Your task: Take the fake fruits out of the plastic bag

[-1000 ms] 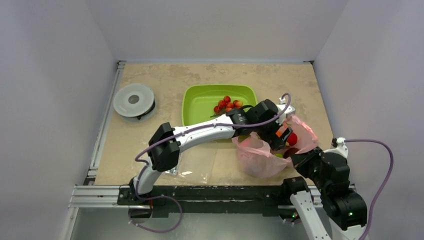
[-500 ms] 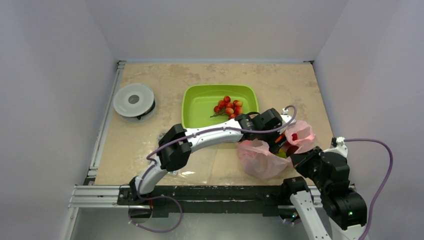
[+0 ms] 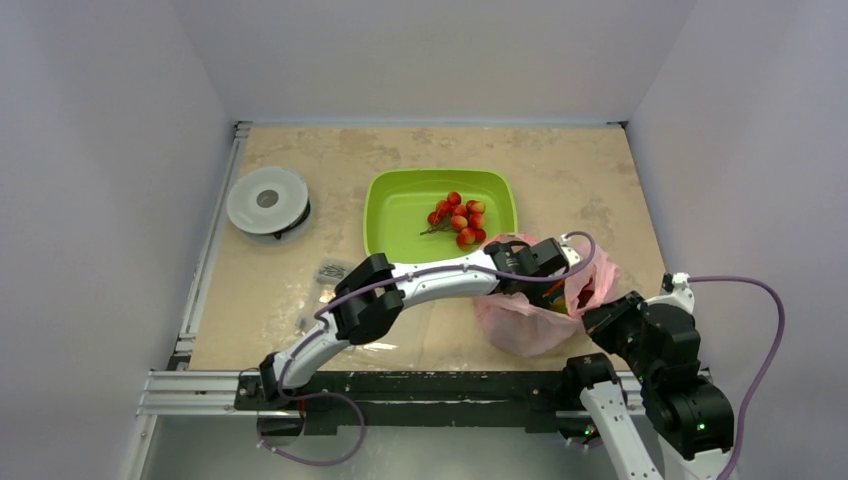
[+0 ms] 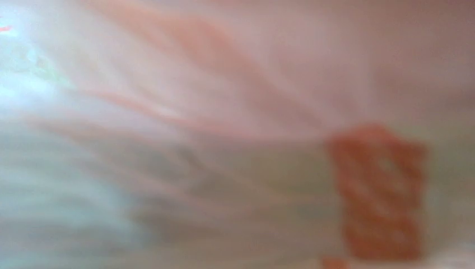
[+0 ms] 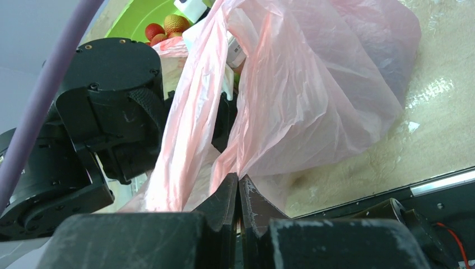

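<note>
The pink plastic bag [image 3: 525, 322] lies crumpled at the right front of the table. My left gripper is buried in the bag's mouth; only its black wrist [image 3: 538, 258] shows from above. The left wrist view is filled with blurred pink film [image 4: 224, 84] and one orange-red blur [image 4: 381, 190] that I cannot identify; no fingers show. My right gripper [image 5: 239, 180] is shut on a pinch of the plastic bag [image 5: 313, 84] at its near right edge. The fake fruits are hidden, apart from a sliver of red and green [image 3: 562, 298] at the bag's opening.
A green tray [image 3: 395, 210] behind the bag holds a cluster of small red berries [image 3: 458, 222]. A white round reel [image 3: 268, 202] sits at the left. A clear flat plastic piece [image 3: 400, 325] lies under the left arm near the front edge.
My left arm has dropped and pushed deeper into the bag. The pink film has closed over its wrist, and the red fruit seen at the mouth earlier is now mostly covered. The right gripper has kept its hold.
</note>
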Controlling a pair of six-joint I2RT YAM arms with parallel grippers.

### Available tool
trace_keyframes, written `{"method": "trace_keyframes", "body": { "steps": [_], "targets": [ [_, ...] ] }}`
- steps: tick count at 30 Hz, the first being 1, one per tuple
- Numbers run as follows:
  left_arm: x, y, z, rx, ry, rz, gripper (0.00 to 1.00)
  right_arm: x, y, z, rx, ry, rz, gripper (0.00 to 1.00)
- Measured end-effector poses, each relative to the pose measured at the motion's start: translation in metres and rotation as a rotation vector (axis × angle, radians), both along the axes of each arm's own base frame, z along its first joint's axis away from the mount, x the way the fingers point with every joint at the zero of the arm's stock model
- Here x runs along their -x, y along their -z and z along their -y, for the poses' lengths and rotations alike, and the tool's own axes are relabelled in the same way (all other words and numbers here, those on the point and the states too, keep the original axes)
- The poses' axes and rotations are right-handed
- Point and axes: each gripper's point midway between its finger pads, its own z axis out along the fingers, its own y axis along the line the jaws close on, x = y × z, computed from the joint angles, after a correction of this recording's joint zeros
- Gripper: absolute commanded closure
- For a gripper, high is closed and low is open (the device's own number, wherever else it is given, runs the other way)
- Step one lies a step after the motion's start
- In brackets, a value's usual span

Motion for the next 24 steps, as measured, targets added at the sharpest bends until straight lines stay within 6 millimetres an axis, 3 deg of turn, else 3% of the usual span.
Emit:
{"method": "trace_keyframes", "body": {
  "steps": [5, 10, 13, 15, 20, 24],
  "targets": [
    [0.004, 0.000, 0.002, -0.002, -0.003, 0.009, 0.48, 0.000, 0.000, 0.000, 0.000, 0.000, 0.002, 1.00],
    [0.010, 0.000, 0.011, 0.010, 0.012, -0.018, 0.84, -0.001, -0.002, 0.000, -0.001, 0.000, 0.008, 1.00],
    [0.012, -0.003, 0.013, 0.018, 0.023, -0.026, 0.90, -0.001, -0.002, 0.000, -0.001, 0.000, 0.008, 1.00],
    [0.012, -0.005, 0.013, 0.024, 0.025, -0.033, 0.99, -0.002, -0.002, 0.000, -0.001, 0.000, 0.009, 1.00],
    [0.011, -0.021, 0.012, 0.067, 0.028, -0.083, 1.00, -0.003, -0.003, 0.000, 0.010, -0.004, 0.008, 1.00],
    [0.008, -0.064, 0.011, 0.152, 0.026, -0.093, 1.00, -0.008, -0.007, 0.002, 0.049, -0.015, -0.002, 1.00]
  ]
}}
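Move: The left hand is already down inside the pink bag, fingers still open among the fruits. The green fruit lies roughly 2 cm back of it, level sideways and a centimetre or so lower; the dark red fruit sits some 5 cm to its right and 1 cm back, and the green tray about 22 cm left and 13 cm ahead. From the right hand, which still grips the bag's rim, the green fruit is some 9 cm ahead, 2 cm left and 19 cm below. Deep in the bag among the fruits, the left fingers close from about three-quarters open to fully shut while the hand creeps a centimetre or so back and to the right. It then rises about 6 cm, quickening, the fingertips swinging some 10 degrees outward to the right. The right hand keeps its pinch on the rim, almost still. ##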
